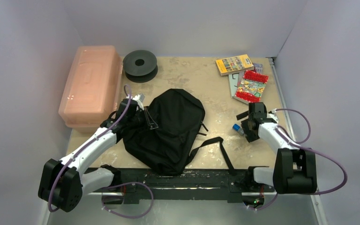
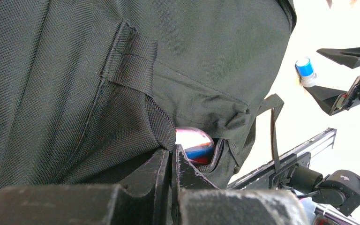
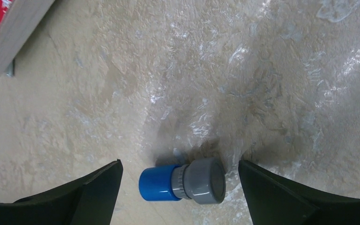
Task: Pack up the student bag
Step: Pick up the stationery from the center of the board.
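Observation:
The student bag (image 1: pixel 171 131), soft black fabric, lies in the middle of the table with its straps trailing to the right. My left gripper (image 1: pixel 145 117) is at its left edge, shut on the fabric rim of an opening (image 2: pixel 175 154). Inside that opening shows a shiny pink, blue and red item (image 2: pixel 194 143). A small blue cylinder with a grey cap (image 3: pixel 183 182) lies on its side right of the bag (image 1: pixel 237 128). My right gripper (image 3: pixel 180 187) hangs just over it, open, one finger on each side, neither touching it.
A pink translucent box (image 1: pixel 91 84) stands at the back left, a black spool (image 1: pixel 140 64) beside it. Books (image 1: pixel 234 64) and a red-edged booklet (image 1: pixel 251 86) lie at the back right. A bag strap (image 1: pixel 215 145) runs toward the front rail (image 1: pixel 183 180).

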Robot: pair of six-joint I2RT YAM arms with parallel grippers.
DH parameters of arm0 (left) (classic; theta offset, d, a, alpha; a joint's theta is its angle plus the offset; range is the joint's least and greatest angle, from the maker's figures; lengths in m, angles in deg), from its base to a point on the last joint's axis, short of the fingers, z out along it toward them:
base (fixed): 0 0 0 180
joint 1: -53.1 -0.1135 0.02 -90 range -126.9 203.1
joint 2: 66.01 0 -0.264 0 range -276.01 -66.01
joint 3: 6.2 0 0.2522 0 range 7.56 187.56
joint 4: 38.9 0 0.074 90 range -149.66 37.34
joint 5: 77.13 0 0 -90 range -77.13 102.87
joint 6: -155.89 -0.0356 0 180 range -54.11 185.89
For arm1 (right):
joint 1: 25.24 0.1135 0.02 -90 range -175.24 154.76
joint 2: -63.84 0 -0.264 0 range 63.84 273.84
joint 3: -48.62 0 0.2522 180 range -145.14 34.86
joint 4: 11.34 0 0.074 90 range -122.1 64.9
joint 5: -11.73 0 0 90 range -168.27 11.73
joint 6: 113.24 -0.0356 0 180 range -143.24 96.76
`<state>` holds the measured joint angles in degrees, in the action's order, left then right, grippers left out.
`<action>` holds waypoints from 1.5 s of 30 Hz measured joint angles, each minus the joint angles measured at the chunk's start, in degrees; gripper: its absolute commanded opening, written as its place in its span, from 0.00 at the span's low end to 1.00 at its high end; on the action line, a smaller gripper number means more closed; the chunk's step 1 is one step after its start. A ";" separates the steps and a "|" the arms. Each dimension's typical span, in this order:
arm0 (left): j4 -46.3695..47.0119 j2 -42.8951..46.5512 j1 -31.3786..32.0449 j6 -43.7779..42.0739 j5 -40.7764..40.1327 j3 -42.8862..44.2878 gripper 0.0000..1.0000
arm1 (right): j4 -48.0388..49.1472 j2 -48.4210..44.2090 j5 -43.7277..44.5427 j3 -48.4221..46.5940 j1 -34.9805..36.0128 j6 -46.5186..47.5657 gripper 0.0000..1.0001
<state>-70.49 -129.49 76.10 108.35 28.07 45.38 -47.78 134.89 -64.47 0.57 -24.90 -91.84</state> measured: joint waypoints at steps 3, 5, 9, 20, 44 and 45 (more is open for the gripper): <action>-0.04 0.09 0.00 0.00 0.00 0.00 0.00 | 0.13 1.88 -0.50 -0.72 -0.02 2.95 0.99; -0.04 0.09 0.00 0.02 0.02 0.00 0.00 | 0.11 2.93 -1.51 -1.51 -0.02 4.24 0.99; -0.02 0.09 0.00 0.07 0.02 0.00 0.00 | 1.90 2.23 -4.72 -0.50 -0.11 4.31 0.99; -0.50 1.14 0.00 0.07 0.00 -0.02 0.00 | 7.52 2.51 -11.15 1.05 -0.13 0.46 0.98; -0.79 1.86 0.00 0.09 0.15 -0.11 0.00 | 11.26 7.74 -7.54 -2.73 -0.02 8.46 0.99; -0.59 1.60 0.00 0.09 0.28 -0.11 0.00 | 12.22 7.17 -8.85 -1.97 -0.11 6.56 0.99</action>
<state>-71.08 -127.90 76.10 108.44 28.35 45.28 -35.56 142.06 -73.32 -1.39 -25.01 -85.28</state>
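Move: The blue-capped stationery bottle lies almost under my open right hand, about 2 cm to its left, 1 cm back and 2 cm below. The red book's middle is some 20 cm ahead of that hand and 4 cm right; the loose black strap is about 10 cm left and 10 cm back. The bag's middle is some 37 cm left, 1 cm back. From my left hand the bottle is roughly 44 cm right, 1 cm ahead and 9 cm below. I sweep my right hand low over the table with the fingers still wide open, first left, then forward towards the red book, some 7 cm out, swinging back right before I draw back about 2 cm and ease left. It stays almost level while the wrist ends turned some 10 degrees counter-clockwise. I don't close on the bottle. ##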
